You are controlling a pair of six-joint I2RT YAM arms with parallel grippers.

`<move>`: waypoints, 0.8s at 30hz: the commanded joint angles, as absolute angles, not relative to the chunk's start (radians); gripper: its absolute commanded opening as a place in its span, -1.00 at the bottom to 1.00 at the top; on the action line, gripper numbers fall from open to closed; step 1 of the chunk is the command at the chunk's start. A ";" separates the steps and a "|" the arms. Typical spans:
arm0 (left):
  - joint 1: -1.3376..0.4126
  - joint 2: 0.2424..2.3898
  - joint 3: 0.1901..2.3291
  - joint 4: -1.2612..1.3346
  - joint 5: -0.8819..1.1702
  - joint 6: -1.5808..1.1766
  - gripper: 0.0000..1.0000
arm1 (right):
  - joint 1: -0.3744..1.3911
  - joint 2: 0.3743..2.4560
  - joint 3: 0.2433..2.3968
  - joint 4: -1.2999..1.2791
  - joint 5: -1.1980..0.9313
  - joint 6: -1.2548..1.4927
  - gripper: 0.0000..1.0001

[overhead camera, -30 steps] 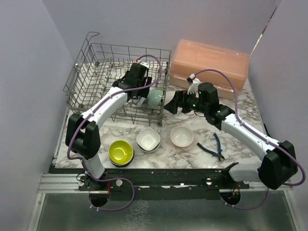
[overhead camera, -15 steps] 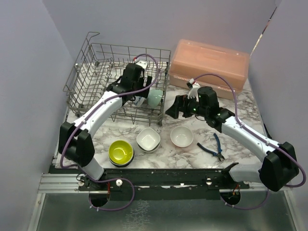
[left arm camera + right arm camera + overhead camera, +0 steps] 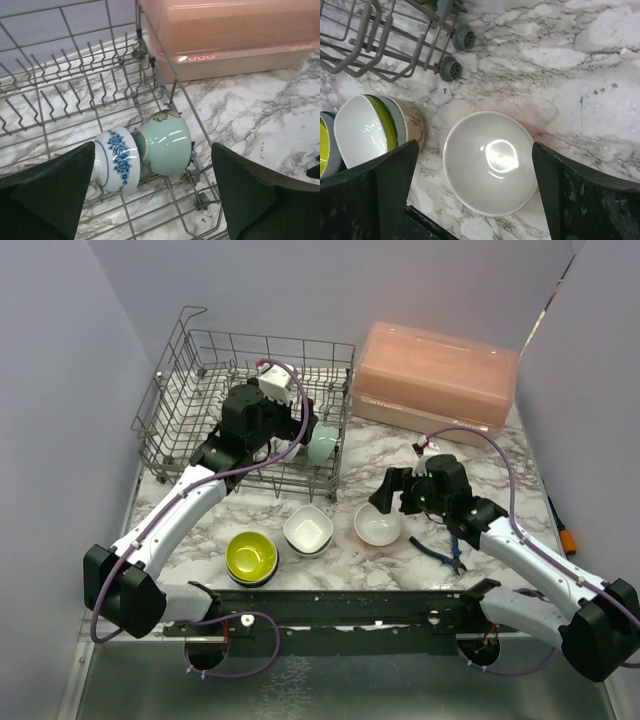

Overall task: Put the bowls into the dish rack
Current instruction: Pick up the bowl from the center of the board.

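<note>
The grey wire dish rack (image 3: pixel 190 410) stands at the back left. In its near right corner two bowls lie on their sides: a pale teal bowl (image 3: pixel 167 142) and a blue-patterned white bowl (image 3: pixel 116 160) pressed against it. My left gripper (image 3: pixel 153 150) hovers open above this pair and holds nothing. On the marble, a white bowl (image 3: pixel 490 162) sits upright. My right gripper (image 3: pixel 475 145) is open just above it, one finger on each side. Left of it are a white bowl (image 3: pixel 308 530) on a stack and a lime-yellow bowl (image 3: pixel 251 556) on another.
A pink lidded box (image 3: pixel 435 375) stands at the back right, close to the rack's right wall. Blue-handled pliers (image 3: pixel 440 550) lie right of the white bowl. An orange-handled tool (image 3: pixel 563 530) lies at the table's right edge. The rack's small wheels (image 3: pixel 451 68) are near the bowls.
The left gripper opened wider and rose, leaving the teal bowl in the rack. The right gripper travelled toward the near edge and now hangs over the white bowl.
</note>
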State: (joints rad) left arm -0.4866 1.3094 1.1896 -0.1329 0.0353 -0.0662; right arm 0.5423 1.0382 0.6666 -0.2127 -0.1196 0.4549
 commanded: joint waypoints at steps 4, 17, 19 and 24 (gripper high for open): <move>-0.486 1.221 1.085 0.091 0.203 -0.105 0.98 | 0.546 0.938 0.574 -0.309 -0.004 0.574 0.98; -0.486 1.186 1.036 0.159 0.205 -0.136 0.98 | 0.546 1.011 0.457 -0.216 -0.058 0.629 0.81; -0.486 1.188 1.036 0.159 0.204 -0.136 0.98 | 0.546 1.029 0.456 -0.200 -0.064 0.624 0.76; -0.487 1.194 1.039 0.159 0.218 -0.140 0.98 | 0.546 1.072 0.458 -0.155 -0.066 0.612 0.39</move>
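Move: The white-lined bowl at the board's center lies roughly 11 cm below the open right hand, only some 2 cm back and 2 cm to its left. The stack of bowls stands about 16 cm left of that bowl and 1 cm nearer the base; the dish rack's near right corner is 11 cm left of it and 7 cm farther out, the blue pliers 15 cm right and 5 cm back. From the left hand the center bowl is some 17 cm right, 15 cm back and 27 cm down. The center bowl's right rim is what the right hand comes down on, sinking about 8 cm while drawing back and right some 5 cm, tipping roughly 15 degrees steeper and turning a little clockwise. Near the end its fingers start to close, one over the bowl's inside and one outside the rim. The empty left hand, still open, eases up, back and a bit right above the rack. ##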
